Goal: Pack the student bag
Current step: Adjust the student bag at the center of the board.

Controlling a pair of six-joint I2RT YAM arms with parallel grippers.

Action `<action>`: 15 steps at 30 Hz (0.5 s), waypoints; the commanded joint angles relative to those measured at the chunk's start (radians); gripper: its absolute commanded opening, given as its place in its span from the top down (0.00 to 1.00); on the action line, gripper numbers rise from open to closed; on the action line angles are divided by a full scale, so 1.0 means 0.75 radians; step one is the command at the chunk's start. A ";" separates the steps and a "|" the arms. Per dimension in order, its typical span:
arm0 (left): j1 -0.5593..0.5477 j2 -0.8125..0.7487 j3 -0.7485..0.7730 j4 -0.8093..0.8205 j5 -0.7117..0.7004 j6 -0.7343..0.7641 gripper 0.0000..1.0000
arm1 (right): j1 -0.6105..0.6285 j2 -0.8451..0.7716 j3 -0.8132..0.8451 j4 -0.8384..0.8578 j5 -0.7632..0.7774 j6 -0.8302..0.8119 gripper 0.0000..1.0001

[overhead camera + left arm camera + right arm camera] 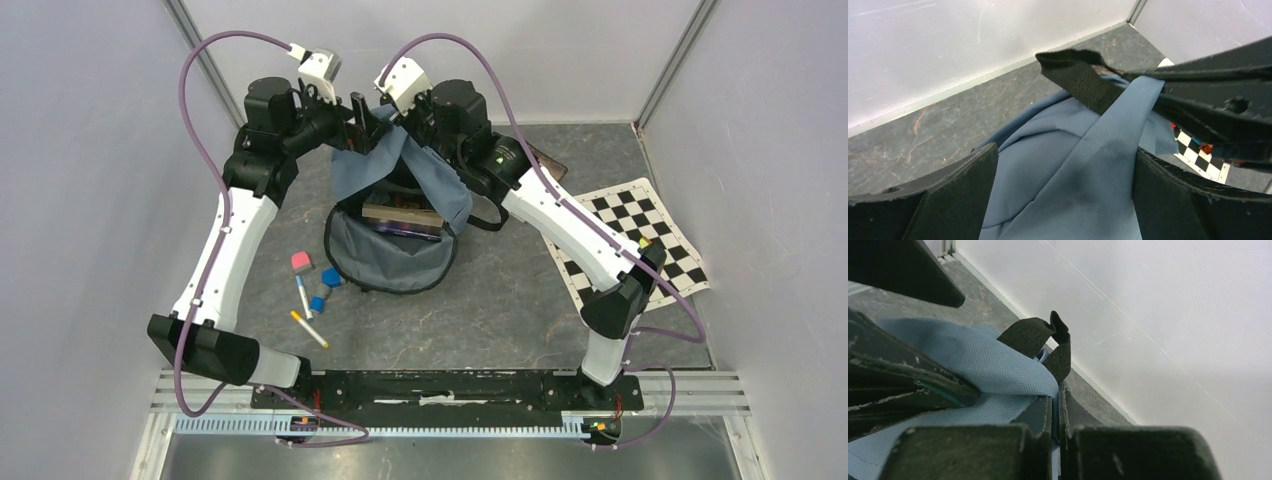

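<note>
The student bag (392,258) lies in the middle of the table with its mouth open, and a stack of books (402,216) shows inside. Its grey-blue top flap (400,160) is lifted toward the back wall. My right gripper (388,118) is shut on the flap's top edge (998,365), right by the black carry loop (1035,335). My left gripper (357,118) is open, with a finger (948,200) on either side of the raised fabric (1073,165) and not pinching it. The black loop (1078,75) sits beyond it, against the right gripper's fingers (1208,95).
A pink eraser (301,263), two blue pieces (332,278) (317,303) and two markers (303,296) (309,329) lie left of the bag. A checkered board (640,240) lies at the right, with a dark flat item (548,160) behind it. Walls close in the back and sides.
</note>
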 commanded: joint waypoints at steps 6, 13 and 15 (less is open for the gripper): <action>0.015 0.159 0.056 -0.112 -0.038 0.033 0.55 | -0.135 -0.063 -0.034 0.423 -0.143 0.102 1.00; 0.040 0.300 0.278 -0.001 -0.294 -0.138 0.98 | -0.273 -0.113 -0.193 0.491 -0.026 0.203 0.44; 0.061 0.400 0.444 -0.068 -0.432 -0.193 0.98 | -0.314 -0.140 -0.259 0.513 -0.028 0.236 0.23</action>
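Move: The left hand stands open astride the blue bag's top edge, whose stretch to be gripped is about 2 cm ahead, 2 cm right and 2 cm below. The black strap loop is some 5 cm ahead and 4 cm right of this hand. The books in the bag's mouth are roughly 4 cm back, 5 cm right and 30 cm below it. The right hand still pinches the top edge directly between its shut fingers. The left fingers pinch the bag's top edge, closing while the hand sinks about 2 cm and eases forward and right; it then pulls the fabric forward, some 5 cm ahead altogether. The right hand also goes forward about 5 cm, veering right late, rolls its left side up some 10 degrees and opens past halfway to let the edge go. ##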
